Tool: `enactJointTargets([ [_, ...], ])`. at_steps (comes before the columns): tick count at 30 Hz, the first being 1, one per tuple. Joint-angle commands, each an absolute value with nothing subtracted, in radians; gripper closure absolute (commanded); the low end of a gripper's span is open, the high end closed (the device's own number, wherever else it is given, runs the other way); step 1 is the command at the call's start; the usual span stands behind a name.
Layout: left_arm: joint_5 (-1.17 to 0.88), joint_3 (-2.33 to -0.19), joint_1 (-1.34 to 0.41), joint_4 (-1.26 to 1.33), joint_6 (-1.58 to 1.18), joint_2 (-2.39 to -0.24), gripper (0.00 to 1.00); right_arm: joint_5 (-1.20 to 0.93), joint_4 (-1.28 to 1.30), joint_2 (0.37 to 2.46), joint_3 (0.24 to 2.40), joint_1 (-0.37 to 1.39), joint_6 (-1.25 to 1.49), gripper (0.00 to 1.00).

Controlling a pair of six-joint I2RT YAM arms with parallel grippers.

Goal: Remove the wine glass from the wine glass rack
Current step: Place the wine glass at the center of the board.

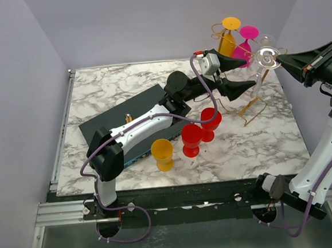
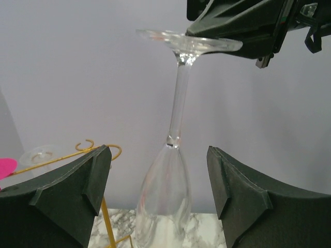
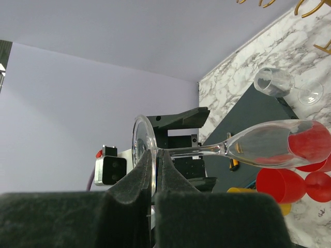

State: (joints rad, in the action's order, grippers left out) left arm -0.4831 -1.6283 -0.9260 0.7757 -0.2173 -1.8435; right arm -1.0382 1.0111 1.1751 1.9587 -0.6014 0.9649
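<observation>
The clear wine glass [image 1: 266,58] hangs upside down in the air just in front of the gold wire rack's right end. My right gripper [image 1: 280,60] is shut on the rim of its round foot [image 3: 138,140], seen edge-on between the fingers [image 3: 135,178]. My left gripper [image 1: 244,73] is open, one finger on each side of the bowl [image 2: 163,191] without touching it. In the left wrist view the stem [image 2: 179,101] rises to the foot under the right gripper, and the rack's scroll end [image 2: 95,148] stands to the left, apart from the glass.
An orange glass [image 1: 228,34] and a pink glass [image 1: 246,42] hang on the rack, with another clear one [image 2: 39,155]. Two red cups [image 1: 192,139] and an orange cup [image 1: 162,153] stand mid-table beside a dark board [image 1: 132,116]. Walls close in behind and on both sides.
</observation>
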Motion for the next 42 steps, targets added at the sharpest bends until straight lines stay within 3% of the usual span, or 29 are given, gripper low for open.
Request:
enactJointTargets([
  [1,-0.527,-1.749,-0.924,0.769,-0.225,-1.903,0.18,-1.087,0.968,1.183,1.986,-0.599,0.978,1.0],
  [11,-0.561,-1.954,-0.932,0.732,-0.297,-2.043,0.24,-1.082,0.968,1.206,2.006,-0.591,0.974,1.0],
  [19,-0.553,-2.054,-0.96,0.703,-0.31,-2.106,0.35,-1.077,0.973,1.209,2.007,-0.582,0.967,1.0],
  [30,-0.516,-2.062,-0.967,0.701,-0.325,-2.092,0.67,-1.06,0.984,1.22,2.015,-0.567,0.95,1.0],
  [36,-0.48,-2.051,-0.968,0.696,-0.346,-2.075,0.99,-1.051,0.977,1.239,2.02,-0.544,0.947,1.0],
  [42,-0.331,-1.973,-0.968,0.694,-0.376,-1.996,1.0,-0.96,0.914,1.272,1.992,-0.418,0.97,0.99],
])
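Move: The clear wine glass hangs upside down from the right fingers, which pinch its foot; its stem is about 7 cm right of the open left hand, roughly level fore and aft and some 3 cm higher. From that hand, the magenta glass on the rack is about 20 cm ahead, 10 right and 16 lower, with the rack's clear glass 5 cm farther right. The nearest red glass stands some 5 cm back, 8 left and 27 below. From the right hand, the stem is about 2 cm ahead, 3 left and 4 below. The left hand reaches about 5 cm to its right towards the hanging glass, rising some 3 cm early on and settling back by one, until the stem stands between its open fingers; there it stops and closes them, pinching the lower part of the stem just above the upside-down bowl. The right hand keeps its grip on the foot, almost still at first, then easing forward to end about 2 cm farther out. ##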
